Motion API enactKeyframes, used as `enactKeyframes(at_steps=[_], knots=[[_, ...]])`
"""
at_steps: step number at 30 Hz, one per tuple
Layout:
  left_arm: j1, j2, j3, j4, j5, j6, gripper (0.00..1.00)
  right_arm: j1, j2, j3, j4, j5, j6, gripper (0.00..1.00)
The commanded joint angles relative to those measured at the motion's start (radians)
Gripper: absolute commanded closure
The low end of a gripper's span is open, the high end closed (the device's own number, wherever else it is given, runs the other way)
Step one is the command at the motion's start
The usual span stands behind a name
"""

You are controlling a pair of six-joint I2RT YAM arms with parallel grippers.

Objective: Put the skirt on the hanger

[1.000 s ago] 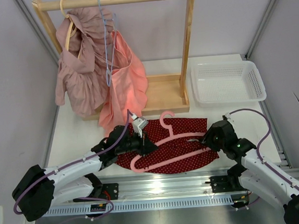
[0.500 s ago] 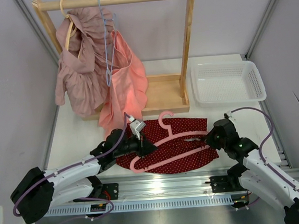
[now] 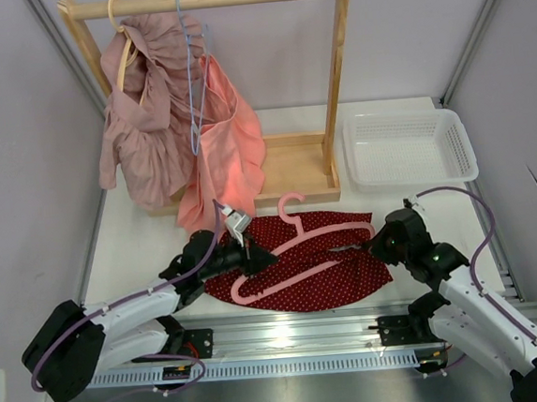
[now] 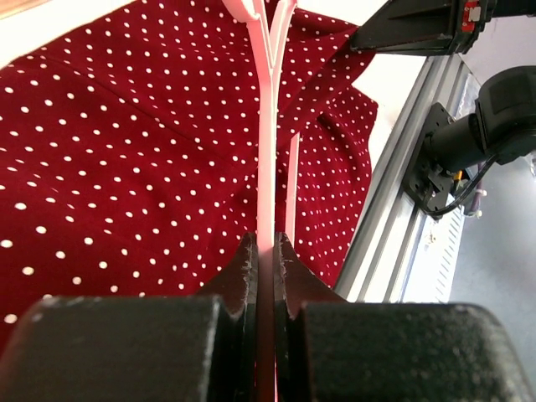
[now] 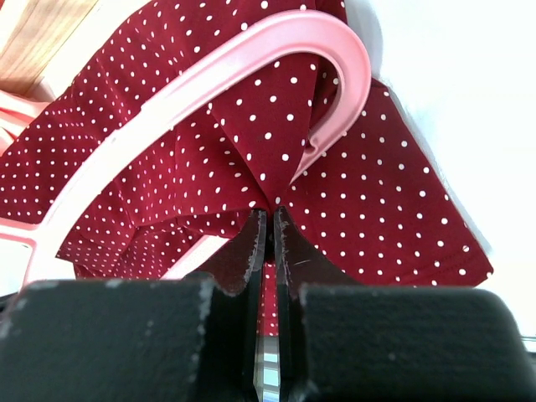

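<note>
The dark red polka-dot skirt (image 3: 332,285) lies spread on the table near the front edge. The pink hanger (image 3: 291,197) lies slanted across it, hook pointing to the back. My left gripper (image 3: 255,257) is shut on the hanger's left part; in the left wrist view the pink bar (image 4: 266,126) runs straight out from between the jaws (image 4: 266,251) over the skirt (image 4: 126,151). My right gripper (image 3: 366,244) is shut on a fold of the skirt (image 5: 377,193) at its right side, just under the hanger's curved end (image 5: 335,50); the tips (image 5: 266,219) pinch the cloth.
A wooden rack (image 3: 337,73) stands at the back with a dusty-pink garment (image 3: 145,136), a salmon garment (image 3: 227,153) and a light blue hanger (image 3: 190,104). A white basket (image 3: 460,137) sits at the back right. A metal rail (image 3: 290,335) runs along the near edge.
My right gripper has shut on the skirt's right side. The left arm has carried the hanger a little toward the back left, and its hook has shifted back.
</note>
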Motion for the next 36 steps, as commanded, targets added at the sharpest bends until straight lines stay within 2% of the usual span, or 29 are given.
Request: enactKeyframes(at_steps=[1, 16, 23, 36], knots=[[0.025, 0.013, -0.028, 0.120, 0.013, 0.004, 1.00, 0.001, -0.007, 0.063, -0.029, 0.022, -0.019, 1.00], [0.080, 0.167, -0.074, 0.361, 0.013, 0.017, 1.00, -0.025, -0.023, 0.117, -0.082, 0.000, -0.047, 1.00], [0.167, 0.258, -0.120, 0.544, 0.079, 0.003, 1.00, -0.048, -0.029, 0.158, -0.122, -0.009, -0.070, 1.00], [0.172, 0.310, -0.084, 0.571, 0.027, 0.122, 1.00, -0.070, -0.038, 0.160, -0.148, -0.018, -0.083, 0.99]])
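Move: The left hand still grips the pink hanger. The skirt edge it works the hanger into, already pinched by the right hand, lies about 24 cm to its right and 2 cm farther out, roughly level. The hook stands some 12 cm ahead and 6 cm right of the left hand; the rack base's front rail is 14 cm ahead, 7 cm right and lower. From the right hand, the hanger's right end is about 4 cm ahead and 1 cm right. Forward about 4 cm, down some 3 cm and a little left, the left hand carries the gripped hanger towards the rack base, swinging it slightly counter-clockwise. Meanwhile the right hand keeps its pinch on the skirt edge and lifts it about 3.5 cm almost straight up, drifting slightly right, so the upper layer stands raised beside the hanger's right end. ##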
